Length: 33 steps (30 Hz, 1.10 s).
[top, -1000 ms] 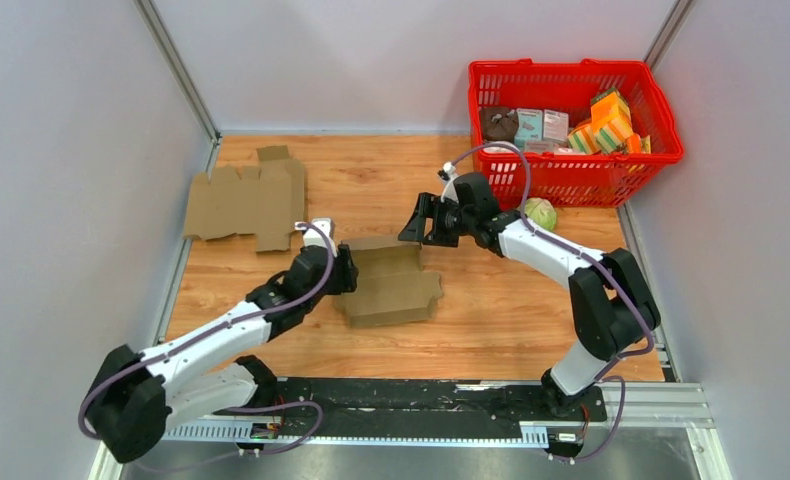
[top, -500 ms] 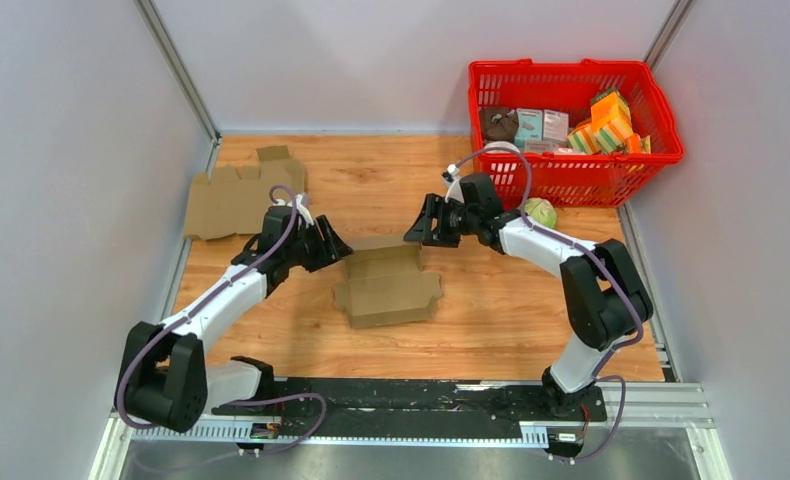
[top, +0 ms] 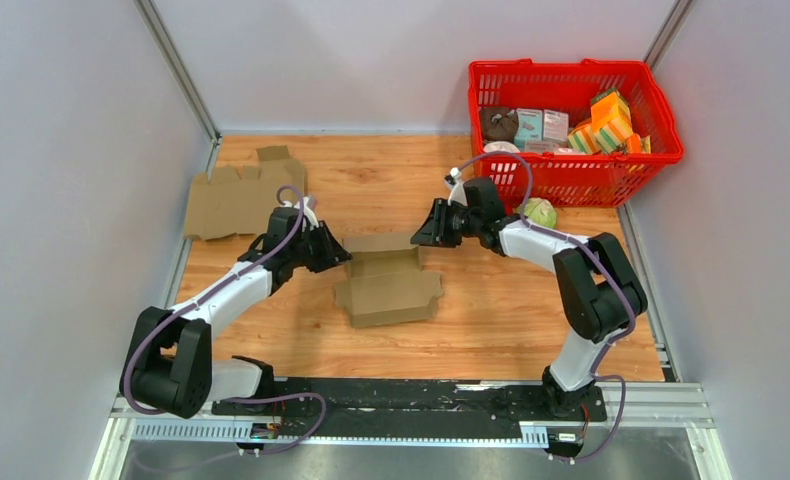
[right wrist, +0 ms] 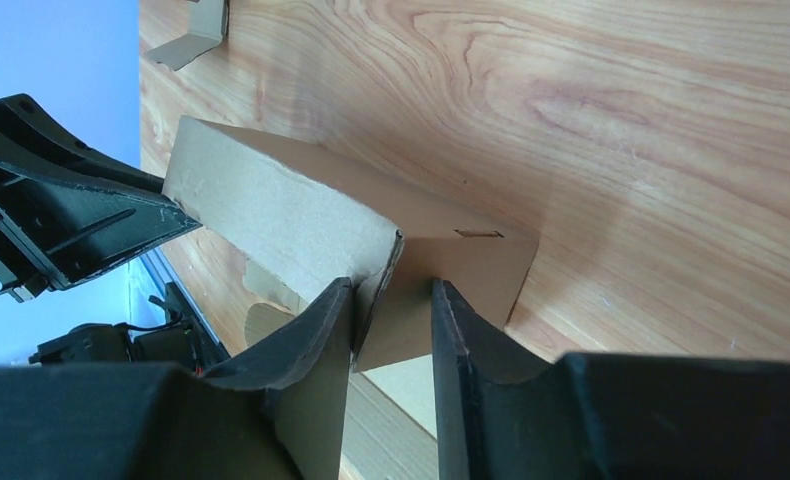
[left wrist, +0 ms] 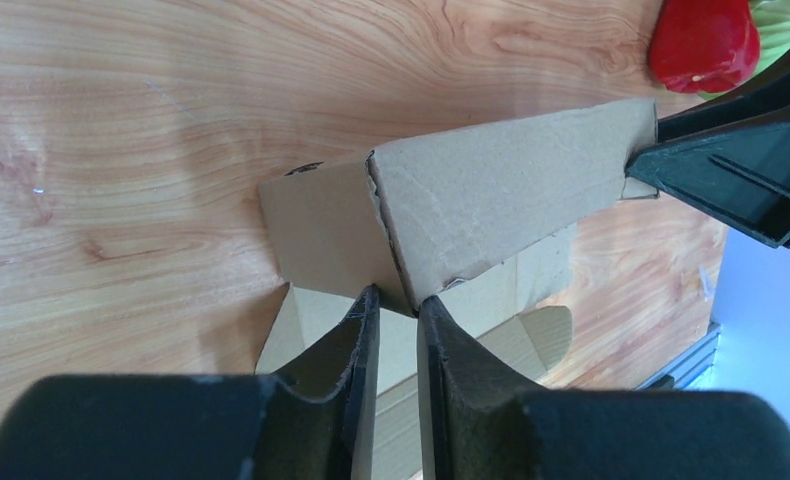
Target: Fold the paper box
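Observation:
The paper box (top: 391, 285) is brown cardboard, partly folded, lying mid-table with its back wall raised. My left gripper (top: 339, 255) is at the wall's left end. In the left wrist view its jaws (left wrist: 398, 300) are nearly together, pinching the corner where the wall (left wrist: 491, 190) meets a side flap. My right gripper (top: 421, 235) is at the wall's right end. In the right wrist view it (right wrist: 391, 290) closes over the right side flap (right wrist: 461, 270), which stands between its fingers. Each wrist view shows the other gripper at the far end of the wall.
A second, flat cardboard blank (top: 241, 200) lies at the back left. A red basket (top: 576, 180) holding several packets stands at the back right, with a green cabbage (top: 541, 212) in front of it. Grey walls close in both sides.
The left gripper shifted slightly at the box's back left corner. The right gripper shifted slightly onto the back right corner. Both jaws narrowed onto the cardboard.

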### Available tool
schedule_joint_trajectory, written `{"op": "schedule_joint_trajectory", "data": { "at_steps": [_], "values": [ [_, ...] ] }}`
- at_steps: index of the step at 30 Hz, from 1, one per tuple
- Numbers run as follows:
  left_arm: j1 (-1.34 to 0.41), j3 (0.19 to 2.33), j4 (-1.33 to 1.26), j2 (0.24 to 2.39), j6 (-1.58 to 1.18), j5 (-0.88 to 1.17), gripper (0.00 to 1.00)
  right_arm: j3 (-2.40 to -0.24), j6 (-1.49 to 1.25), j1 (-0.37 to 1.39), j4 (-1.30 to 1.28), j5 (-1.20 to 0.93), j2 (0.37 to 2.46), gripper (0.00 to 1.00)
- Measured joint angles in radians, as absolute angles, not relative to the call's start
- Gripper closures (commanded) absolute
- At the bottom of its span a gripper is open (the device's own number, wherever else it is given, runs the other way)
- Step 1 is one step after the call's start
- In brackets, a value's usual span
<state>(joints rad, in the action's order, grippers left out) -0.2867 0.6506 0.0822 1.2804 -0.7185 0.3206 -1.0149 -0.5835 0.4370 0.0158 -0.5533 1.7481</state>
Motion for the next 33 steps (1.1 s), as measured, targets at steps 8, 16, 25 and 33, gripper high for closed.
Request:
{"op": "schedule_joint_trajectory", "data": {
  "at_steps": [8,16,25,33],
  "values": [
    [-0.287,0.646,0.105,1.264,-0.672,0.313,0.48,-1.014,-0.558,0.437,0.003,-0.553,1.739,0.34],
    [-0.31,0.652,0.277,0.951,-0.557,0.195,0.38,-0.947,-0.465,0.438,-0.311,-0.339,1.448,0.15],
    [-0.997,0.836,0.386,1.074,-0.303,-0.062,0.31,-0.839,-0.508,0.419,-0.636,-0.118,1.2,0.08],
    [-1.235,0.969,0.438,1.526,-0.083,-0.25,0.31,-0.852,-0.569,0.148,-0.853,0.045,0.8,0.09]
  ]
}}
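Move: Both hands pinch the ends of the box's standing far wall, its middle some 2 cm ahead and 7 cm right of the left hand. The near panel lies about 10 cm back, 8 cm right and 4 cm below the left hand, its right tab 6 cm back and 17 cm right. From the right hand, that panel is some 12 cm back and 4 cm left; the red pepper is 4 cm ahead and 16 cm right. Both hands open off the far wall; left swings back-right 20 cm towards near panel, right retreats rightward about 25. ##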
